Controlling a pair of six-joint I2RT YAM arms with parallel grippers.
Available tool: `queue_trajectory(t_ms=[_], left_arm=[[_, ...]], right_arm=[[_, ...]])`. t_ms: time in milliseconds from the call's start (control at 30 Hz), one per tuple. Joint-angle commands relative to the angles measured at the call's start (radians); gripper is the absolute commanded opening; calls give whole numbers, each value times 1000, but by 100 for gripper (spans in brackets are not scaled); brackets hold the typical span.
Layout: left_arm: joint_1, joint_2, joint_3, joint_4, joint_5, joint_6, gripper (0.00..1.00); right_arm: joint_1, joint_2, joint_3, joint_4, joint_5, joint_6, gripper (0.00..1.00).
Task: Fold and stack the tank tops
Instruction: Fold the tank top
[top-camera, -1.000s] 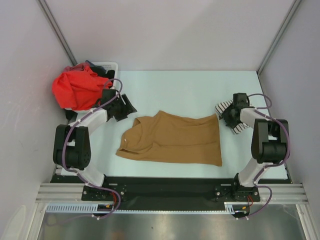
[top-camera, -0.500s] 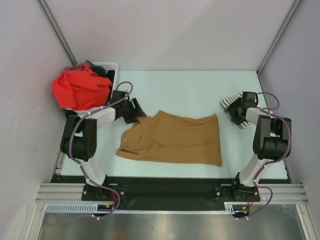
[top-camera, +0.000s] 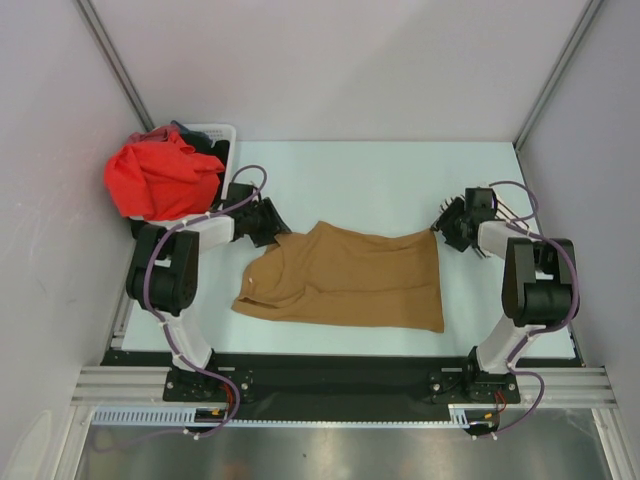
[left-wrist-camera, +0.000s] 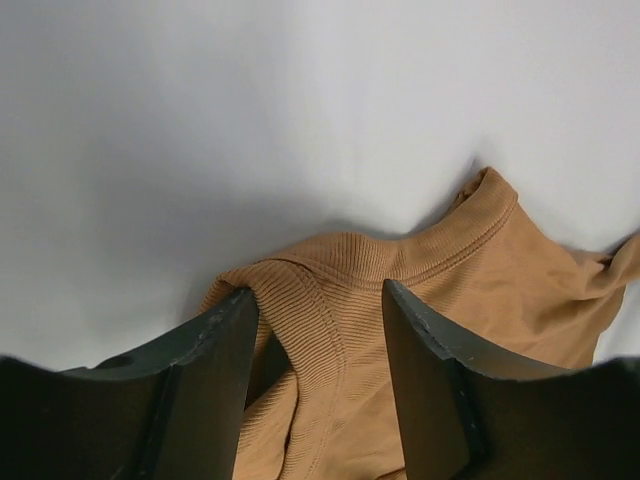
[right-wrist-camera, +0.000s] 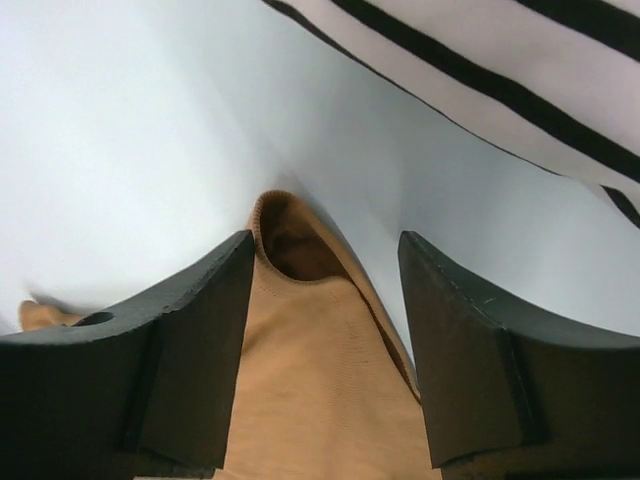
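A tan-brown tank top (top-camera: 345, 275) lies spread out mid-table, shoulder straps to the left. My left gripper (top-camera: 274, 226) is at its far left shoulder. In the left wrist view this gripper (left-wrist-camera: 318, 335) is open, its fingers astride a ribbed strap (left-wrist-camera: 300, 310). My right gripper (top-camera: 446, 224) is at the top's far right corner. In the right wrist view it (right-wrist-camera: 325, 300) is open, with the tan hem corner (right-wrist-camera: 300, 330) between its fingers. The striped tank top (right-wrist-camera: 500, 70) lies just beyond, mostly hidden under the right arm in the top view.
A white laundry basket (top-camera: 216, 130) stands at the far left corner, heaped with red cloth (top-camera: 158, 178) that spills over its rim. Grey walls close in the table on three sides. A black rail (top-camera: 330, 375) runs along the near edge.
My left gripper has moved right onto the tan top's shoulder, and its jaws have narrowed a little. My right gripper has swung from the striped top to the tan top's right corner.
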Motion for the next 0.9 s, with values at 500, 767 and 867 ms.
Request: queue_trajectory(t_ms=[500, 767, 867], left_arm=[[-5, 41, 33, 33, -175, 34, 40], [-9, -2, 26, 18, -267, 84, 3], [-23, -81, -6, 30, -346, 103, 0]], right_arm=[[58, 97, 86, 23, -52, -83, 33], [56, 86, 85, 3, 2, -71, 0], [56, 83, 82, 3, 3, -68, 0]])
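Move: Just ahead and to the left of each hand lies a far corner of the brown tank top: the left corner about 2 cm forward, 2 cm left and 1 cm down from the left hand, the right corner roughly 1 cm forward, 2 cm left and 1 cm down from the right hand. The near left corner is some 17 cm back and 9 cm left of the left hand; the striped tank top is about 12 cm right and 2 cm ahead of the right hand. Easing left, slightly forward and about 1 cm down, both hands close on the brown tank top's far corners, the left travelling some 3 cm with its left side rising roughly 10 degrees, the right about 2.5 cm with a slight counter-clockwise turn. The fingers go from a bit over half open to shut, each pair pinching the cloth between its tips, the right hand a touch sooner. ##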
